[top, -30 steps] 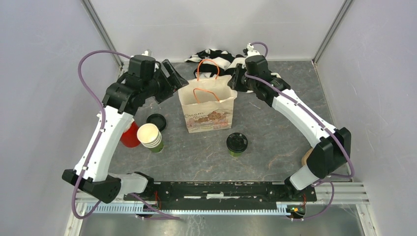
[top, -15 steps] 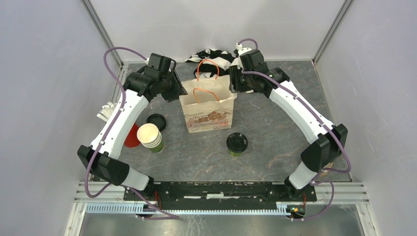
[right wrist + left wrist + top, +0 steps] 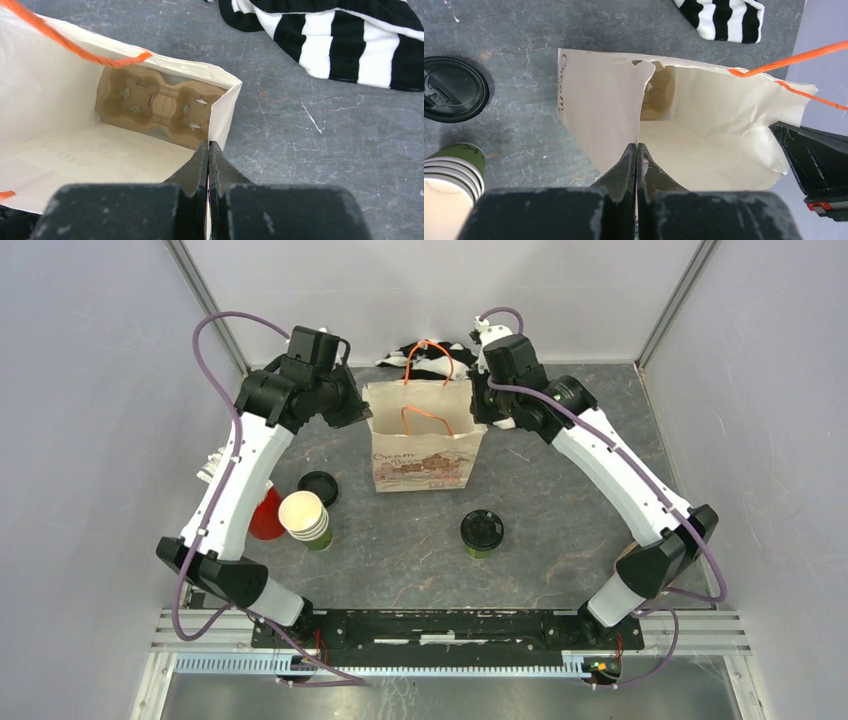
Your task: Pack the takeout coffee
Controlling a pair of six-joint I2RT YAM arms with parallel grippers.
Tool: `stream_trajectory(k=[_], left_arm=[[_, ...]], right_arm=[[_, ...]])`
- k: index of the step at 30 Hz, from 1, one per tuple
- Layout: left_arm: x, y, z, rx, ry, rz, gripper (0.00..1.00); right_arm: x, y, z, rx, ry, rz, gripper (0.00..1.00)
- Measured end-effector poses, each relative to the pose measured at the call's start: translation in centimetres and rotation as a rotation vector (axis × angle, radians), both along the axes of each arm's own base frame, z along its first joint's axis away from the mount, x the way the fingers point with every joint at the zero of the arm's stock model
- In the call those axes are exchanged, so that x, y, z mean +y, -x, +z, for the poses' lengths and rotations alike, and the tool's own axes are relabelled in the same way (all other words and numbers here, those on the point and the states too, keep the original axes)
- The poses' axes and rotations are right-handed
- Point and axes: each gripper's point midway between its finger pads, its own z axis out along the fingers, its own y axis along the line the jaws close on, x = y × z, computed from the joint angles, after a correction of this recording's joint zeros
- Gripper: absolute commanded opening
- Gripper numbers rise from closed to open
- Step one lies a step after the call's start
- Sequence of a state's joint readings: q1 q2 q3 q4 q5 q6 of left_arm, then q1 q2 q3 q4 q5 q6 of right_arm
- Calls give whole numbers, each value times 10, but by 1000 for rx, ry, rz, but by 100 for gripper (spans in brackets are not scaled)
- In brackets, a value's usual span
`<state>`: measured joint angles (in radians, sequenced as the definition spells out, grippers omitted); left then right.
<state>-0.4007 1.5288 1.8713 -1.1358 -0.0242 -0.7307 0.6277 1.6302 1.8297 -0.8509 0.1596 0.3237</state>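
Note:
The takeout coffee (image 3: pixel 482 533), a green cup with a black lid, stands upright on the table in front of the paper bag (image 3: pixel 424 448), apart from both grippers. My left gripper (image 3: pixel 364 408) is shut on the bag's left rim, which the left wrist view shows pinched between the fingers of the left gripper (image 3: pixel 637 146). My right gripper (image 3: pixel 481 405) is shut on the bag's right rim, and its wrist view shows the right gripper (image 3: pixel 208 144) clamping that paper edge. The bag's mouth stands open between them. A brown cardboard cup carrier (image 3: pixel 160 107) lies at the bag's bottom.
A stack of lidless green cups (image 3: pixel 306 519), a loose black lid (image 3: pixel 317 487) and a red cup (image 3: pixel 265 516) sit at the left. A black-and-white striped cloth (image 3: pixel 440 354) lies behind the bag. The orange handles (image 3: pixel 428 362) stick up. Walls close off the back and sides.
Both grippers have closed on the bag's side rims. The bag has shifted slightly toward the back wall, with its mouth held wider.

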Motion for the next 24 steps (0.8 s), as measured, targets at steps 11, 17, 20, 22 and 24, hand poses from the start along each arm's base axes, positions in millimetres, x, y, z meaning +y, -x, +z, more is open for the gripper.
stream_trajectory(k=[11,17,20,22,24], left_arm=[[12,14,-35,47,-57,3,71],[21,10,13,-79,-76,9,88],[30,17,35,-146,-80,17,91],[36,25,45,-177,-80,24,94],[41,34,55,-206,-75,29,96]], right_arm=[[-7,4,-40,45,69,-9,62],[-8,-3,8,-29,70,2,89],[-20,7,44,-104,40,-7,98],[-34,23,59,-137,29,-17,98],[-52,43,68,-162,19,-28,98]])
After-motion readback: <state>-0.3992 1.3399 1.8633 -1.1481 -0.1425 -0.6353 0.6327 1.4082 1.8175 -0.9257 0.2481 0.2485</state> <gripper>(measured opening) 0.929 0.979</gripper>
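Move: Both grippers hold the top side rims of the paper bag, its middle about 10 cm right of the left hand, 10 cm left of the right hand, and some 12 cm below both. From the left hand, the loose black lid lies about 13 cm left and 5 cm back, the cup stack 14 cm left and 16 cm back. From the right hand, the lidded coffee cup stands roughly 18 cm back and 2 cm right; the striped towel is 20 cm straight ahead. Lower both grippers together about 4 cm towards the table, starting to spread the fingers on the way down so that they let go of the paper bag's rims. Then lift both up and clear, some 10 cm from the lowest point, drawing back and outward from the bag, left hand to the left, right hand to the right, fingers going nearly full open and fingertips tilting up about 10 degrees. ##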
